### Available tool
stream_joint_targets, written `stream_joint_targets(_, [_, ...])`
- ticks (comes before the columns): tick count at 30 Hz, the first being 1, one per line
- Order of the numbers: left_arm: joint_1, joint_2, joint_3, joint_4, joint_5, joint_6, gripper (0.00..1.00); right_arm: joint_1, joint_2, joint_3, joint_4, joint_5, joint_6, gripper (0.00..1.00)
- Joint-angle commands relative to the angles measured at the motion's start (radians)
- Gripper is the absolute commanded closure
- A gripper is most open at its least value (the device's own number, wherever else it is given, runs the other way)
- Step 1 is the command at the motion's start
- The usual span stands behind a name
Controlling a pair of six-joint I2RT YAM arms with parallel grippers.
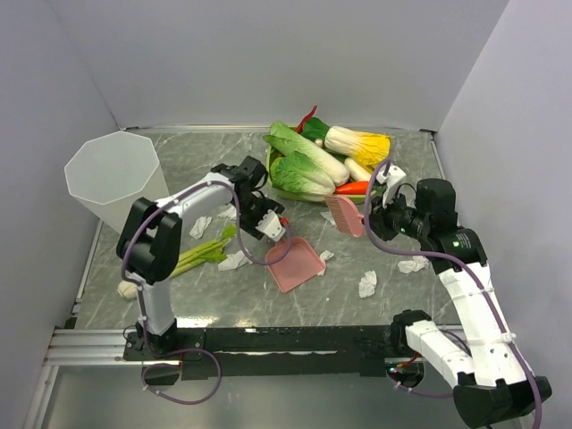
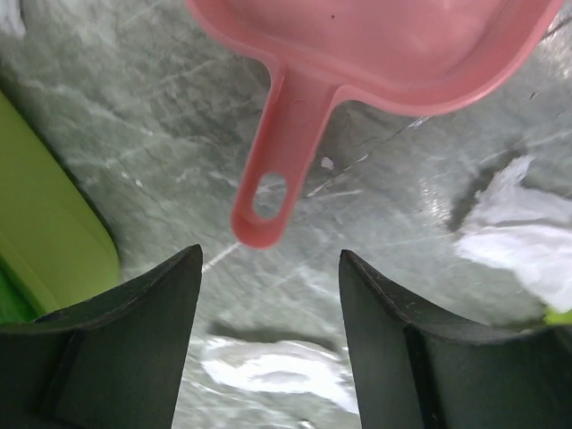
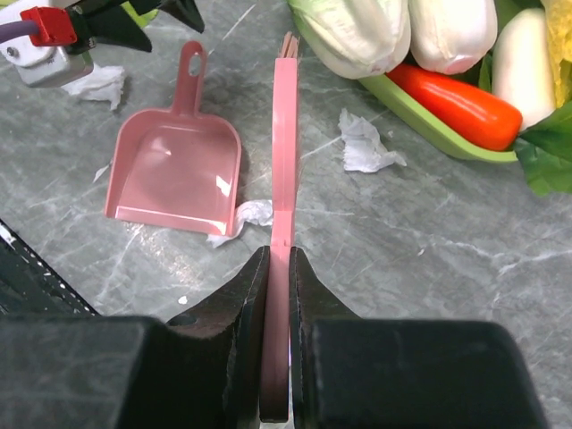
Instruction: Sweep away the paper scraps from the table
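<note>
A pink dustpan point(image 1: 295, 264) lies flat on the table point(image 1: 223, 304), its handle point(image 2: 273, 170) pointing toward my left gripper point(image 1: 271, 228). That gripper point(image 2: 270, 255) hangs open just behind the handle's end, with nothing between its fingers. My right gripper point(image 1: 375, 214) is shut on the handle of a pink brush point(image 3: 284, 143), which is raised and points toward the dustpan point(image 3: 174, 170). Paper scraps lie scattered: one point(image 1: 367, 283) and another point(image 1: 413, 264) at the right, one point(image 1: 234, 260) left of the pan, one point(image 3: 246, 214) at the pan's lip, and one point(image 2: 277, 371) under my left fingers.
A green tray point(image 1: 284, 190) piled with toy vegetables stands at the back centre. A translucent white bin point(image 1: 114, 170) sits at the back left. A green leek point(image 1: 201, 253) lies left of the dustpan. Grey walls close in three sides.
</note>
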Motion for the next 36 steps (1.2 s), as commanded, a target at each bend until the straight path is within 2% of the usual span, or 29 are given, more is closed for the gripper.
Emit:
stream_joint_targets(1, [-0.029, 0.07, 0.111, -0.149, 0.002, 0.151, 0.34, -0.015, -0.029, -0.017, 0.037, -0.01, -0.015, 1.0])
stream_joint_targets(10, [-0.083, 0.139, 0.122, -0.139, -0.016, 0.161, 0.36, -0.025, -0.032, -0.035, 0.037, -0.002, -0.011, 1.0])
stream_joint_targets(14, [-0.088, 0.133, 0.082, -0.087, -0.026, 0.118, 0.41, -0.027, -0.028, -0.035, 0.037, -0.008, 0.0, 1.0])
stream_joint_targets(20, [-0.089, 0.124, 0.073, -0.083, -0.024, 0.006, 0.62, -0.027, -0.009, -0.023, 0.042, -0.002, -0.003, 1.0])
stream_joint_targets(23, [-0.086, 0.062, 0.018, -0.059, -0.015, -0.063, 0.71, -0.028, -0.003, -0.018, 0.045, 0.001, -0.008, 1.0])
stream_joint_targets(29, [-0.086, -0.091, -0.121, -0.042, -0.015, -0.258, 0.83, -0.027, 0.008, -0.012, 0.048, 0.001, 0.001, 1.0])
stream_joint_targets(34, [-0.091, -0.247, -0.261, 0.019, -0.041, -0.518, 0.81, -0.028, 0.026, 0.0, 0.05, 0.013, 0.003, 1.0])
stream_joint_targets(36, [-0.097, -0.298, -0.285, 0.039, -0.068, -0.608, 0.73, -0.03, 0.041, 0.005, 0.043, 0.028, 0.0, 1.0])
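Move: Below the open left fingers, the dustpan's handle lies about 4 cm down, 3 cm back and 3 cm to the right. The near scrap is some 8 cm back and 8 cm left of that hand; the pan-side scrap is roughly 8 cm back and 11 cm right. The vegetable basket sits about 16 cm ahead and 11 cm right. From the right hand, the handle is around 15 cm left, 6 cm ahead and 22 cm down. Sinking about 4 cm with a slight drift back and right, the left hand comes down around the dustpan's handle, then closes its fingers from both sides and pinches the handle near its hole. Keeping hold, it draws the dustpan back some 5 cm and left about 4 cm, rising a little and turning counter-clockwise roughly 20 degrees. The right hand keeps hold of the brush and eases down slightly. ##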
